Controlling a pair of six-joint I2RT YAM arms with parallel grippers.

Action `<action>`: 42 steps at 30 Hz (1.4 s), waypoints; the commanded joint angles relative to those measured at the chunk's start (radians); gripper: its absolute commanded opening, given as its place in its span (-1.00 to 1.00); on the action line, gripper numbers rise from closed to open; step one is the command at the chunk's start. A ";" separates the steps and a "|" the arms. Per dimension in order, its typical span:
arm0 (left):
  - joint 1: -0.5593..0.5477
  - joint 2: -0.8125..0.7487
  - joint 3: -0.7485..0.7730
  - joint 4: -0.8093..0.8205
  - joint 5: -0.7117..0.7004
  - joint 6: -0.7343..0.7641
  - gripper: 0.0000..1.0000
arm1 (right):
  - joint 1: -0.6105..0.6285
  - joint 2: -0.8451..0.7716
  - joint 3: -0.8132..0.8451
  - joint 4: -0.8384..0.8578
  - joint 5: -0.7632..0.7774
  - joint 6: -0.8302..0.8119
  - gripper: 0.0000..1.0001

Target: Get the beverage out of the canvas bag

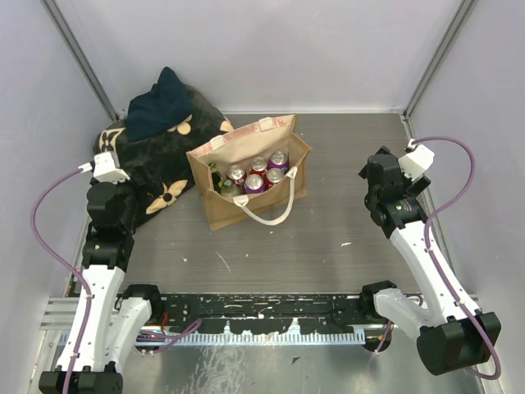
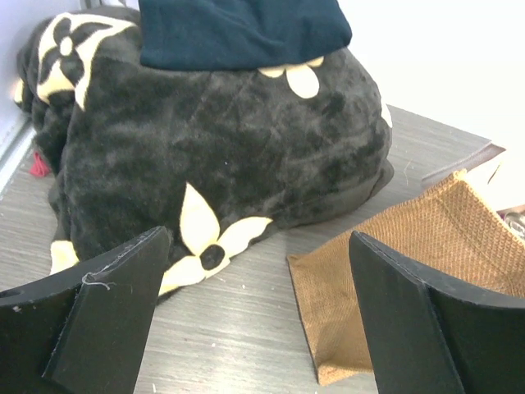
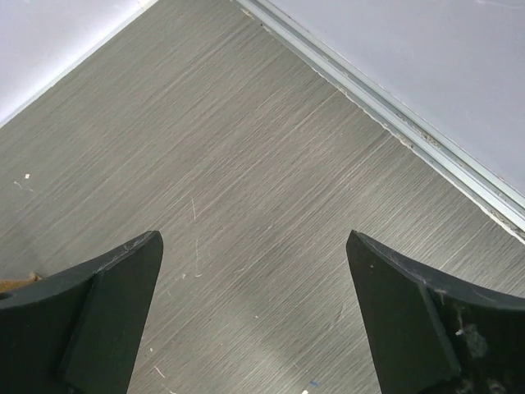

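The tan canvas bag (image 1: 250, 212) stands open at the middle back of the table, one cream handle loop hanging down its front. Inside it are several drink cans (image 1: 255, 183) with silver tops and a green bottle (image 1: 215, 176). My left gripper (image 1: 134, 178) is open and empty, high over the table to the left of the bag. In the left wrist view (image 2: 258, 238) the bag's lower corner (image 2: 410, 246) lies ahead to the right. My right gripper (image 1: 371, 172) is open and empty, well right of the bag. The right wrist view (image 3: 254, 238) shows mostly bare table.
A black plush bundle with beige flower prints (image 1: 164, 160) lies left of the bag, touching it, with a navy cloth (image 1: 160, 103) on top. It fills the upper left of the left wrist view (image 2: 221, 139). Grey walls enclose the table on three sides; a wall rail (image 3: 394, 123) runs near my right gripper.
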 commanded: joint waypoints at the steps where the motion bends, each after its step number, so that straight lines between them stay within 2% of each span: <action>1: -0.001 0.012 0.028 -0.048 0.061 -0.024 0.96 | 0.009 -0.032 0.009 0.005 0.006 0.021 1.00; 11: -0.003 0.037 0.085 -0.059 0.174 -0.027 0.96 | 0.030 -0.062 -0.004 0.046 -0.062 -0.066 1.00; 16: -0.050 0.045 0.155 -0.080 0.212 0.003 0.96 | 0.087 -0.094 -0.022 0.147 -0.256 -0.212 1.00; 18: -0.083 0.046 0.182 -0.081 0.207 0.020 0.96 | 0.135 -0.108 -0.033 0.186 -0.280 -0.221 1.00; 23: -0.161 0.082 0.255 -0.084 0.216 0.039 0.96 | 0.261 -0.086 0.015 0.190 -0.251 -0.187 0.99; 28: -0.243 0.140 0.300 -0.085 0.225 0.066 0.96 | 0.330 -0.053 0.069 0.176 -0.327 -0.075 0.89; 34: -0.333 0.196 0.329 -0.085 0.183 0.111 0.96 | 0.369 -0.013 0.074 0.233 -0.381 0.052 0.90; 42: -0.392 0.272 0.374 -0.048 0.211 0.126 0.96 | 0.377 0.110 0.126 0.276 -0.390 0.059 0.90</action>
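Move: From the left gripper, the drink cans in the canvas bag sit some 16 cm ahead, 29 cm to the right and 20 cm lower; the green bottle lies about 13 cm ahead and 19 cm right, and the dark pillow roughly 20 cm straight ahead, both also low. From the right gripper, the cans are about 16 cm ahead, 34 cm left and 17 cm below, with the bag's right rim some 18 cm ahead, 24 cm left and 9 cm down. Bring both open grippers inward over the table towards the canvas bag from its two sides. Sweep the left one about 15 cm right, lifting it some 5 cm overall after a small dip, while turning it clockwise to face the cans; swing the right one about 20 cm left, slightly up, yawing some 40 degrees counter-clockwise until it points nearly straight forward. Keep both clear of the bag. ##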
